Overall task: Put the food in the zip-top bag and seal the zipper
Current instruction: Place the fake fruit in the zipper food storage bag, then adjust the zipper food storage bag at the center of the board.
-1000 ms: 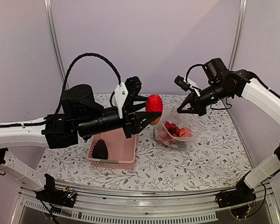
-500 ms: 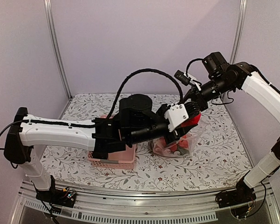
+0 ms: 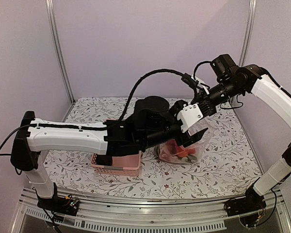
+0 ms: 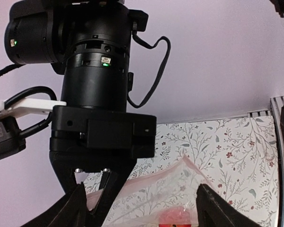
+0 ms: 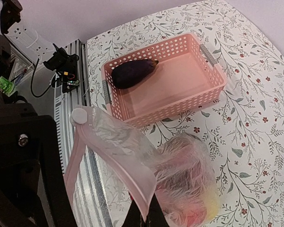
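My right gripper [image 5: 149, 216] is shut on the rim of the zip-top bag [image 5: 189, 179] and holds its mouth up and open. The pinkish zipper [image 5: 114, 161] runs along the rim to a round slider [image 5: 78, 116]. Red and yellow food [image 5: 204, 213] shows through the crinkled plastic. My left gripper [image 3: 191, 137] hangs open over the bag's mouth [image 4: 161, 189] with nothing between its fingers [image 4: 213, 210]. A red piece of food [image 4: 176, 217] lies below it inside the bag. A dark purple eggplant [image 5: 131, 72] lies in the pink basket [image 5: 213, 71].
The pink basket [image 3: 117, 165] stands on the flowered tablecloth to the left of the bag [image 3: 184, 151], mostly hidden under my left arm in the top view. The right wrist [image 4: 99, 137] fills the left of the left wrist view. A metal rail [image 3: 150, 213] runs along the table's near edge.
My left arm swung right from above the basket to over the bag, carrying a red piece of food. Its jaws have since opened and the piece now lies in the bag.
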Tool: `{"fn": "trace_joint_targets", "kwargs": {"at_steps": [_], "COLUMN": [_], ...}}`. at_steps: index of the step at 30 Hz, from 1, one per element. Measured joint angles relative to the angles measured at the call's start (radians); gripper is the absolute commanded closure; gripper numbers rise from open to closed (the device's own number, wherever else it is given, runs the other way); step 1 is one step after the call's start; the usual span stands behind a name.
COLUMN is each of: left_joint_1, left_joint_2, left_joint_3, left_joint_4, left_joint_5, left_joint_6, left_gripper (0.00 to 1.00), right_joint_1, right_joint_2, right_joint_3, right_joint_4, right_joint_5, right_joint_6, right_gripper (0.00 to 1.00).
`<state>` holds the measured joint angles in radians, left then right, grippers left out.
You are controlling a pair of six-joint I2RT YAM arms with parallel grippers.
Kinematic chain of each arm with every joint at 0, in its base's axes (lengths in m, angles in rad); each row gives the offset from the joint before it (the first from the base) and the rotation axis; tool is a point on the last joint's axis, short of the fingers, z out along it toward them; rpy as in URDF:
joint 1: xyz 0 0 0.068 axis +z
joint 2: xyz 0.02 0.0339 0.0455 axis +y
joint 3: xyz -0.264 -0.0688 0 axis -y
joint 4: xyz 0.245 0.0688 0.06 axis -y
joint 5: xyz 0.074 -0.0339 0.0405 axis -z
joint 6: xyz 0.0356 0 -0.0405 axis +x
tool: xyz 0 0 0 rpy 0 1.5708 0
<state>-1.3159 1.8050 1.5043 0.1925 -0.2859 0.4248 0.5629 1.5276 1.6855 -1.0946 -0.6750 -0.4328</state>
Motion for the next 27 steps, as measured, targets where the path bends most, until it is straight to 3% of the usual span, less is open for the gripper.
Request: {"fn": "trace_joint_targets", "kwargs": {"at_steps": [4,8,20,27], "left_joint_1": [-0.015,-0.055,-0.077,-0.064], "left_joint_2": [0.002,0.001,0.017,0.132], "left_joint_3": [0.045,0.08,0.257,0.325], "left_joint_4": [-0.044,-0.127,-0.587,-0.724], "left_joint_5": [-0.019,-0.005,0.054,0.043], "left_joint_6": [-0.007,-0.007,-0.141,-0.155], "left_gripper": [0.24,0.35,0.31,0.51], "right_joint_1": [0.0,0.0,0.0,0.0], "right_joint_2": [0.0,0.0,-0.003,-0.01], "right_joint_3": [0.0,0.0,-0.04,-0.054], "right_joint_4": [0.002,0.004,0.027,0.033], "right_joint_5": [0.001,0.011,0.032,0.035], "right_joint_6": [0.004,0.008,0.013,0.014], "right_gripper": [1.0,1.0,1.0,1.0]}}
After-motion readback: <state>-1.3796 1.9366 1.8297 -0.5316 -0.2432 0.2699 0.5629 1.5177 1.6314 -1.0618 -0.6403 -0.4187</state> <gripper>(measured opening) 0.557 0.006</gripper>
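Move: From the left gripper, empty and open, the near side of the bag's rim lies about 4 cm back, 3 cm right and 10 cm below. The food in the bag is roughly 5 cm ahead, 2 cm right and 23 cm down; the basket stands some 32 cm left, 8 cm ahead, 27 cm lower. From the right gripper, already pinching the rim, that near side is around 10 cm back, 3 cm right and 8 cm below. Draw the open left gripper back about 5 cm from the right gripper, then sink it some 8 cm towards the near side of the bag's rim. Meanwhile tip its right-pointing fingers down by around 30 degrees and let them narrow partway, without shutting. Keep the right fingers pinched on the rim, easing them down slightly. ##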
